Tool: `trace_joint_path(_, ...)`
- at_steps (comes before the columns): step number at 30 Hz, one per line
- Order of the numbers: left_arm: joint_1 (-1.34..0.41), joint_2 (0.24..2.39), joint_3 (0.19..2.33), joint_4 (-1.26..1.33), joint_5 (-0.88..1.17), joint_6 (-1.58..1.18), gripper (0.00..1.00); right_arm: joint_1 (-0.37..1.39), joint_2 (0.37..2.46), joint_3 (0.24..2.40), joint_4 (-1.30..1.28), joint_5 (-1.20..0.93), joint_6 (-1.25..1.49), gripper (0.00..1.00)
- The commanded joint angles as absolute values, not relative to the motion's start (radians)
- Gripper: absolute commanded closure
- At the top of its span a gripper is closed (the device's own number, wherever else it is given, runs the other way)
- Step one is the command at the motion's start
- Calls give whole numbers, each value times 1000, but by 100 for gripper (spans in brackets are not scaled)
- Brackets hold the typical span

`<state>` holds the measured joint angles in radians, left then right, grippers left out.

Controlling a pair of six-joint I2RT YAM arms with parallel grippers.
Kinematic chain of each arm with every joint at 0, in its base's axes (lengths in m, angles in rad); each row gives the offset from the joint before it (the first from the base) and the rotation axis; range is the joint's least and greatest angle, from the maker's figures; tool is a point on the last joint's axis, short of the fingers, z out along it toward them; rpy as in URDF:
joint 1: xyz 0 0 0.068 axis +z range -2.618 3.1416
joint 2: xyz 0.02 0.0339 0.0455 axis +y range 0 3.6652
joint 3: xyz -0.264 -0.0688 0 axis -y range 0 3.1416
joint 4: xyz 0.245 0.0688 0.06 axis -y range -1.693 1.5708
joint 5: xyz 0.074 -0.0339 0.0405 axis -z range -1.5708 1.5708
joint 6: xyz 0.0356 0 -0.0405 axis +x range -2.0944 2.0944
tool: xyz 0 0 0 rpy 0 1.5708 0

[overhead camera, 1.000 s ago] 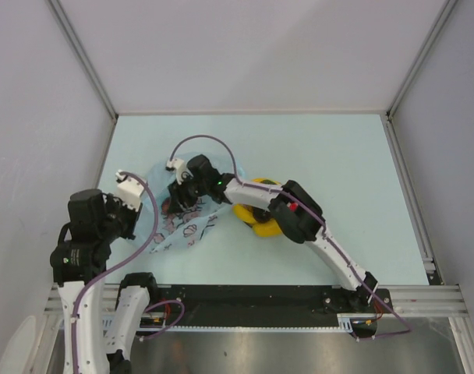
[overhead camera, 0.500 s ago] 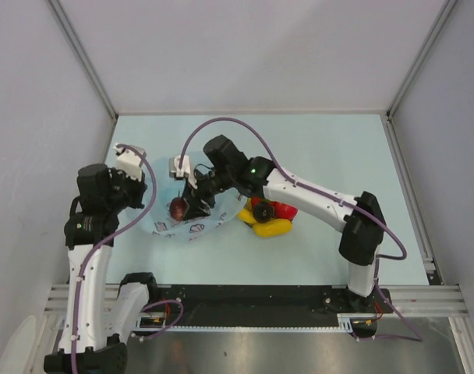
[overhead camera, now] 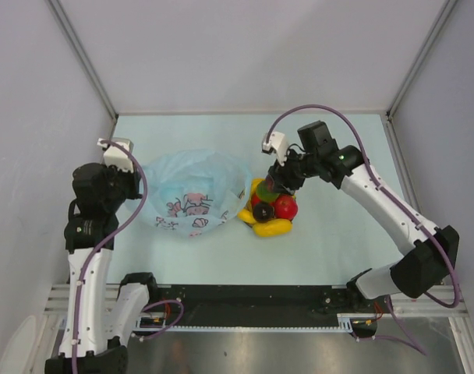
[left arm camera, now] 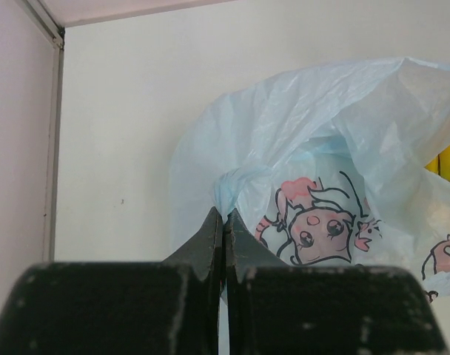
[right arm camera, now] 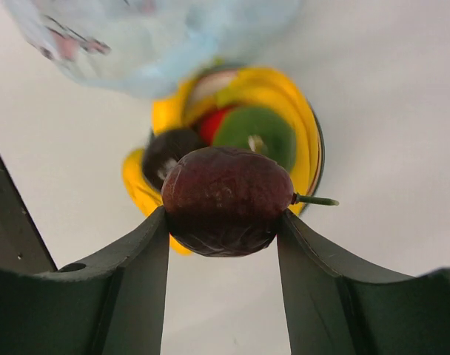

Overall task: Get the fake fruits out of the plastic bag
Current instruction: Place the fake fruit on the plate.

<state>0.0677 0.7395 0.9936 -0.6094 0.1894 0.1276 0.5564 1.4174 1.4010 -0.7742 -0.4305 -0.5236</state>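
The light-blue plastic bag (overhead camera: 194, 191) with cartoon prints lies left of centre. My left gripper (overhead camera: 132, 187) is shut on a bunched fold at its left edge, shown in the left wrist view (left arm camera: 223, 216) with the bag (left arm camera: 321, 140) beyond. My right gripper (overhead camera: 276, 184) is shut on a dark red-brown fruit (right arm camera: 229, 200) with a green stem and holds it above a pile of fruits. The pile holds a dark purple-black one (overhead camera: 262, 211), a red one (overhead camera: 285, 206), yellow bananas (overhead camera: 272, 228) and a green one (right arm camera: 254, 133).
The pile rests on a round dark-rimmed plate (right arm camera: 303, 122), just right of the bag's mouth. Grey walls enclose the pale table on three sides. The black rail with the arm bases (overhead camera: 252, 300) runs along the near edge.
My right gripper came out of the bag and moved right over the plate, carrying the dark red-brown fruit. My left gripper shifted slightly back, still holding the bag, which now stands puffed up.
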Motion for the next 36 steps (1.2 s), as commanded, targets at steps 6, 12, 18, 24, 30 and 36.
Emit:
trace_joint_path(6,77,744,988,-583,189,101,100,414,1476,1332,-844,-334,-491,69)
trace_joint_path(12,83,741,977,-584,190,101,100,426,1488,1295,-853,-380,-471,65)
trace_joint_path(18,87,738,973,-586,198,97,100,456,1502,1281,-845,-394,-443,61)
trace_joint_path(24,94,729,963,-589,204,97,100,500,1517,1273,-848,-403,-439,59)
trace_joint_path(30,94,723,959,-597,207,101,100,541,1534,1261,-831,-377,-443,57)
trace_joint_path(36,94,722,956,-597,215,101,100,551,1546,1259,-828,-359,-445,53)
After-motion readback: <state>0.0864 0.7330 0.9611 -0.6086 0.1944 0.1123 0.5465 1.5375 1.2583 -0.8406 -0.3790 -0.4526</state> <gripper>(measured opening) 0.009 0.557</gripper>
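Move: The right hand already grips the dark maroon fruit; the plate's middle lies some 22 cm below it, about 2 cm ahead and 5 cm left. On it, the red fruit is about 18 cm down, 2 cm ahead and 1 cm right; the black fruit stands 6 cm left of the red one, 1 cm nearer the base; the green fruit is 5 cm ahead and 4 cm left of the hand, 16 cm down. From the left hand, the plate is about 38 cm right, 4 cm ahead and 27 cm below. Keeping its grip on the maroon fruit, the right hand sinks about 10 cm towards the red fruit on the plate, first dropping fast while sweeping some 6 cm right and slightly forward, then slowing and easing back and left as it goes on down. The wrist tips the fingers more steeply down, by roughly 20 degrees, and they don't open, while the left hand keeps the bag's edge pinched and sinks only about a centimetre. ##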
